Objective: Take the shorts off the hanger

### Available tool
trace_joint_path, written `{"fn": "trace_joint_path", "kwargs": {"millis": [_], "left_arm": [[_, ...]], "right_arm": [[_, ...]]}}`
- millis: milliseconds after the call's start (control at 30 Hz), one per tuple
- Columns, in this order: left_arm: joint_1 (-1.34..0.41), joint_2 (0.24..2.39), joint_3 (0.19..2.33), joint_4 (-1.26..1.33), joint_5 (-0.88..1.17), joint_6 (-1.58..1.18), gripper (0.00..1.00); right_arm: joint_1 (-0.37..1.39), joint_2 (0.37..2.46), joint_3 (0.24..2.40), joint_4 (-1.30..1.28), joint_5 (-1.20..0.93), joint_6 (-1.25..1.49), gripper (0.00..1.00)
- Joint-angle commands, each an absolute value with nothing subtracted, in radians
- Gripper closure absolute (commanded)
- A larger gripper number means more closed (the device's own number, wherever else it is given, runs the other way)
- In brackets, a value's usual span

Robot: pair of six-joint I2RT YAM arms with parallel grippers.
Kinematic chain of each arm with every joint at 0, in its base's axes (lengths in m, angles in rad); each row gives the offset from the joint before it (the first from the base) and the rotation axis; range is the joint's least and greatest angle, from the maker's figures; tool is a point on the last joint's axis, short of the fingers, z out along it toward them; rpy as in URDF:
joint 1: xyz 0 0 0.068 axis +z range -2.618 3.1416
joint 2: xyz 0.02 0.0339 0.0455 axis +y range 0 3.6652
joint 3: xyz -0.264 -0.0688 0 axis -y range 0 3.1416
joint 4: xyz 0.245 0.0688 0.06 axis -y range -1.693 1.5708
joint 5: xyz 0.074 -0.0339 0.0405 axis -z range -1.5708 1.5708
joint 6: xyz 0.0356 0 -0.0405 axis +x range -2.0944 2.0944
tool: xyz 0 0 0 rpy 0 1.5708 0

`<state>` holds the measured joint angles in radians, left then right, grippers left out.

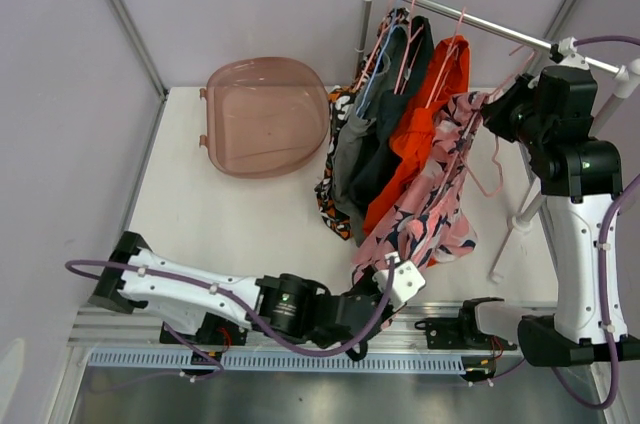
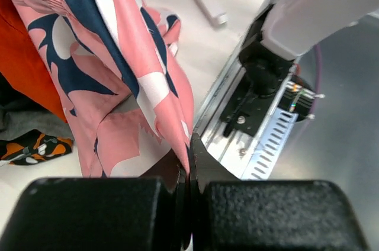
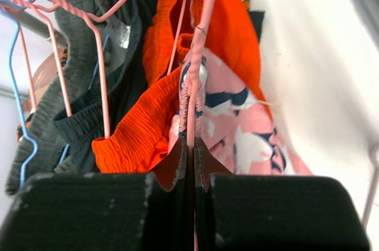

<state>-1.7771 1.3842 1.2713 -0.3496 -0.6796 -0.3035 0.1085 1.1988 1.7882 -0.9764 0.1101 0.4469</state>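
Pink shorts with navy print [image 1: 432, 209] hang from a pink hanger [image 1: 470, 134] near the white rail [image 1: 480, 19]. My left gripper [image 1: 385, 282] is shut on their lower hem [image 2: 177, 126], raised well above the table's front edge. My right gripper [image 1: 500, 109] is shut on the pink hanger's wire [image 3: 201, 55], at the pink waistband [image 3: 188, 100]. Plain orange shorts [image 1: 420, 119], dark charcoal shorts [image 1: 385, 139], grey shorts [image 1: 350, 159] and blotch-patterned shorts [image 1: 328, 199] hang to the left on pink and blue hangers.
A translucent pink tub [image 1: 265, 116] lies at the back left of the white table [image 1: 220, 224]. The rack's white leg and foot [image 1: 515, 229] stand at the right, beside my right arm. A metal rail [image 1: 300, 354] runs along the near edge.
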Motion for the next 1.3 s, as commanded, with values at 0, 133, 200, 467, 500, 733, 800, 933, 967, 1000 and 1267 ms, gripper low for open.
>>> {"fn": "trace_joint_path", "kwargs": {"millis": [0,133,200,467,500,733,800,933,967,1000,1267], "left_arm": [[-1.696,1.442,1.290,-0.344,-0.644,-0.299,1.00],[-1.547,1.531,1.394,-0.293,-0.623,-0.266,1.00],[-1.485,1.578,1.472,-0.287,-0.647,-0.232,1.00],[-1.298,1.830,1.905,-0.413,-0.558,-0.206,1.00],[-1.295,1.844,1.931,-0.428,-0.549,-0.206,1.00],[-1.299,1.827,1.752,-0.468,-0.500,-0.322,1.00],[-1.318,1.726,1.674,-0.430,-0.483,-0.363,1.00],[-1.432,1.579,1.430,-0.403,-0.527,-0.416,1.00],[-1.459,1.560,1.410,-0.423,-0.547,-0.438,1.00],[-1.480,1.525,1.404,-0.443,-0.566,-0.449,1.00],[-1.643,1.292,1.229,-0.584,-0.661,-0.629,1.00]], "right_arm": [[0.092,1.165,1.864,-0.877,0.066,0.486,1.00],[0.094,1.069,1.821,-0.980,-0.040,0.534,1.00],[0.094,1.033,1.818,-1.075,-0.081,0.543,1.00],[0.094,0.911,1.854,-1.325,-0.082,0.560,1.00],[0.094,0.917,1.894,-1.341,-0.069,0.557,1.00],[0.095,1.054,2.189,-1.456,0.093,0.488,1.00],[0.094,1.066,2.162,-1.430,0.152,0.462,1.00],[0.094,1.084,2.089,-1.312,0.305,0.396,1.00],[0.094,1.104,2.085,-1.298,0.327,0.390,1.00],[0.094,1.114,2.088,-1.286,0.366,0.384,1.00],[0.089,1.196,2.078,-1.106,0.465,0.344,1.00]]}}
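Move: The left gripper already pinches the lower end of the pink shorts; their middle, still on the hanger, is about 16 cm ahead, 4 cm to its right and some 5 cm higher. The right gripper holds the pink hanger by its neck; the shorts' middle lies roughly 8 cm back, 7 cm left and 10 cm below it. From this hand the orange garment is about 3 cm back, 9 cm left and 9 cm below, and the rail runs some 10 cm straight ahead, roughly level. Forward and a little right the left hand swings about 20 cm, dipping then rising, while the right draws the hanger back about 15 cm and lifts it; the left then pulls back and sharply down, rising a little at the end, as the right swings right and forward again, turning clockwise. The left fingers keep pinching the shorts, the right keep the hanger's neck. ##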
